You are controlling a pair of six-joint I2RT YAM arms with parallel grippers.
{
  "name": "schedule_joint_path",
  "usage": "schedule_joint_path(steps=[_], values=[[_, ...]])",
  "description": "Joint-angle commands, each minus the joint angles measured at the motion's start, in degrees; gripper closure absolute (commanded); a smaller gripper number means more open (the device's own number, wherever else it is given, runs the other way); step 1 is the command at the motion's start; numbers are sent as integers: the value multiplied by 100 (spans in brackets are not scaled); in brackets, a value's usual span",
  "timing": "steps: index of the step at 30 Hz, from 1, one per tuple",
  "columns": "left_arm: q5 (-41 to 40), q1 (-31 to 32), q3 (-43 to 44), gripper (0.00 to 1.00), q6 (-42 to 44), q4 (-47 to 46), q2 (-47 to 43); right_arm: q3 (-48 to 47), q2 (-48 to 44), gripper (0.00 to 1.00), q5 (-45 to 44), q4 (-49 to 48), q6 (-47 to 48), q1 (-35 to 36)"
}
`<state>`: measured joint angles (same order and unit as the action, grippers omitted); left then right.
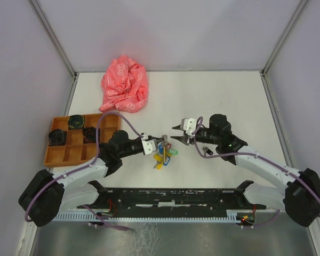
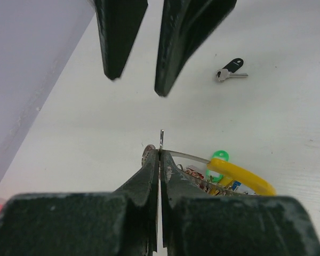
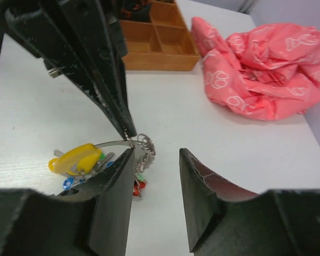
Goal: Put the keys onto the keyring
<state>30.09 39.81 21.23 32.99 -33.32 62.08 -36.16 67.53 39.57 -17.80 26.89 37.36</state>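
My left gripper (image 1: 159,143) is shut on the thin silver keyring (image 2: 161,140), which carries a bunch of yellow, green and blue tags (image 1: 164,156). My right gripper (image 1: 174,133) is open and empty, facing the left fingertips just right of the ring. In the right wrist view the ring (image 3: 108,143) lies by my right gripper's (image 3: 157,160) left finger (image 3: 114,197). A red key head (image 3: 138,185) shows under the bunch; whether it is on the ring I cannot tell. The black-headed key (image 1: 207,151) lies loose on the table, also in the left wrist view (image 2: 230,69).
A crumpled pink cloth (image 1: 125,85) lies at the back left. A brown compartment tray (image 1: 64,154) with dark round parts stands at the left. A black rail (image 1: 170,200) runs along the near edge.
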Motion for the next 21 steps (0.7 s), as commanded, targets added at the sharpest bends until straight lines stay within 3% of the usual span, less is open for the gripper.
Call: schedule_joint_path(steps=[1,8,12,14,18,21], values=[[-325,-26,73,97,-470,-447,-98,-377,-778,51,-1319,610,-1265,-9],[-920,-26,-39,97,-1147,-727,-120,-923,-1707,33,-3467,2629,-2855,-7],[-1176,-31,92,97,-1607,-583,12,-987,-1996,19,-4010,3477,-3296,-11],[-1300,-26,141,97,-1896,-498,14,-1089,-1975,1,-4530,3996,-3820,-8],[-1464,-26,152,97,-2249,-374,-3,-1233,-1674,0,-5504,4877,-4628,-11],[-1700,-26,258,97,-2335,-157,27,-1234,-1230,0,-5617,5222,-5037,-14]])
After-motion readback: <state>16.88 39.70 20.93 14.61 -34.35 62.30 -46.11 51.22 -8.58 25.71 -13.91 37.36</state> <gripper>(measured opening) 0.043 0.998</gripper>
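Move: The loose key with its black tag lies on the table some 17 cm to the right hand's right, about 2 cm back and 16 cm below. The keyring with its bunch of tags, still pinched by the left fingers, hangs about 6 cm to the right hand's left, 6 cm back and 8 cm below. From the left hand, the loose key is about 25 cm to the right, 1 cm ahead and 15 cm below. Rightward in an arc, the right hand leaves the keyring and travels about 13 cm towards the loose key, rising nearly 7 cm, then sinking back to its first height. On the way it swings clockwise by nearly 60 degrees, tips its fingers downward and spreads them wide. The left hand keeps its pinch on the keyring, easing a few centimetres forward and left while turning slightly counter-clockwise and tipping. ##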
